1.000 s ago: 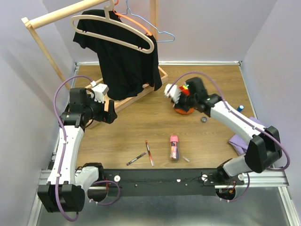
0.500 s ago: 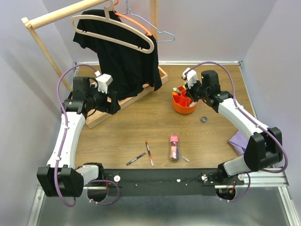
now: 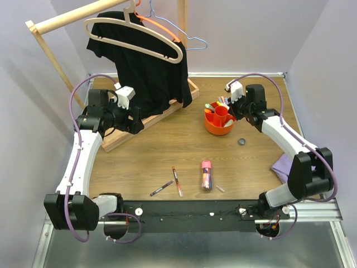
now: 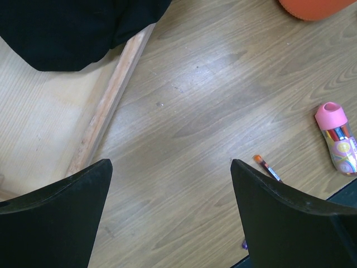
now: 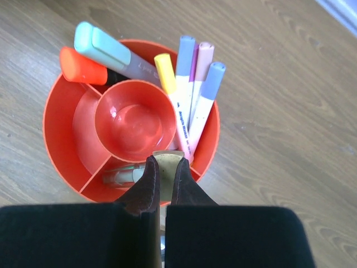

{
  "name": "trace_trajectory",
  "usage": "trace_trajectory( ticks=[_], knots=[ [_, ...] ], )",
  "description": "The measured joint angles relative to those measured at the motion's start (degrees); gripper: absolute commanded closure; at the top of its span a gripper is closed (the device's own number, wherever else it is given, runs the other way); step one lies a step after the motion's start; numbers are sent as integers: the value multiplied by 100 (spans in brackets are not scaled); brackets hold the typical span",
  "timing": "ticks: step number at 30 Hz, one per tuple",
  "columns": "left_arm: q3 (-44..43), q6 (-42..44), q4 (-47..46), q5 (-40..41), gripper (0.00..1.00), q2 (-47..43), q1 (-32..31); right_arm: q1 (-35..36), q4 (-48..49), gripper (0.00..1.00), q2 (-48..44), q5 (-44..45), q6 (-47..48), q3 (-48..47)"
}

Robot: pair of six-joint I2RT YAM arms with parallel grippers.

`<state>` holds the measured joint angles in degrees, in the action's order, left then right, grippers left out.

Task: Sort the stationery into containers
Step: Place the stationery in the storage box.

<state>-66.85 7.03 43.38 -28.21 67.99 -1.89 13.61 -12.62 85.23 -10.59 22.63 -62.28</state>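
Observation:
The orange organiser (image 3: 218,124) stands at the back right of the table, with several markers and highlighters (image 5: 181,72) upright in its far compartments and a greenish pen (image 5: 120,176) lying in a near one. My right gripper (image 5: 167,162) hovers over its near rim (image 5: 56,128), shut on a pale whitish piece (image 5: 168,167). From above, that right gripper (image 3: 230,107) sits at the organiser's right side. My left gripper (image 4: 170,167) is open over bare wood, and from above the left gripper (image 3: 135,120) is beside the rack base. A pink tube (image 3: 206,174), a red pen (image 3: 177,181) and a dark pen (image 3: 161,188) lie near the front.
A wooden rack base (image 4: 111,100) with a black shirt (image 3: 148,67) on hangers fills the back left. A small dark cap (image 3: 242,141) lies right of the organiser, a purple cloth (image 3: 283,166) at the right edge, a small white bit (image 3: 221,188) near the tube.
The right gripper swung from the organiser's left side to its right. The left gripper rose and shifted slightly toward the back, staying open.

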Motion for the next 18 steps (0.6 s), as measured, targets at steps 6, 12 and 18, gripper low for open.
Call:
trace_trajectory(
  ticks=[6,12,18],
  knots=[
    [0,0,0,0,4,35,0,-35,170,79,146,4,-105,129],
    [-2,24,0,2,4,92,-2,-81,352,56,251,7,-275,129],
    [-15,28,0,2,4,127,0,-94,323,55,319,81,-363,129]
  ],
)
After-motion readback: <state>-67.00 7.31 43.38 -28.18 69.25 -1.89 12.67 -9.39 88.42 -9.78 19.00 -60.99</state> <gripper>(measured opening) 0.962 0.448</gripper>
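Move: The storage box is just ahead of the right hand, which holds the eraser above its near side: the box's middle is about 5 cm ahead, 4 cm left and 8 cm below. The felt-tips standing in it are some 8 cm ahead, 2 cm left and 6 cm down; the small metal pot is about 2 cm back, 5 cm right and 12 cm down. From the left hand, the box is roughly 14 cm ahead, 31 cm right and 15 cm down. The eraser, still pinched at the right hand's fingertips, is lowered towards the storage box's near-right compartment. The hand sinks about 2.5 cm in all, easing slightly forward, and after the first couple of centimetres the fingers part to nearly half open and let go of the eraser, with only a few degrees of wrist turn. ##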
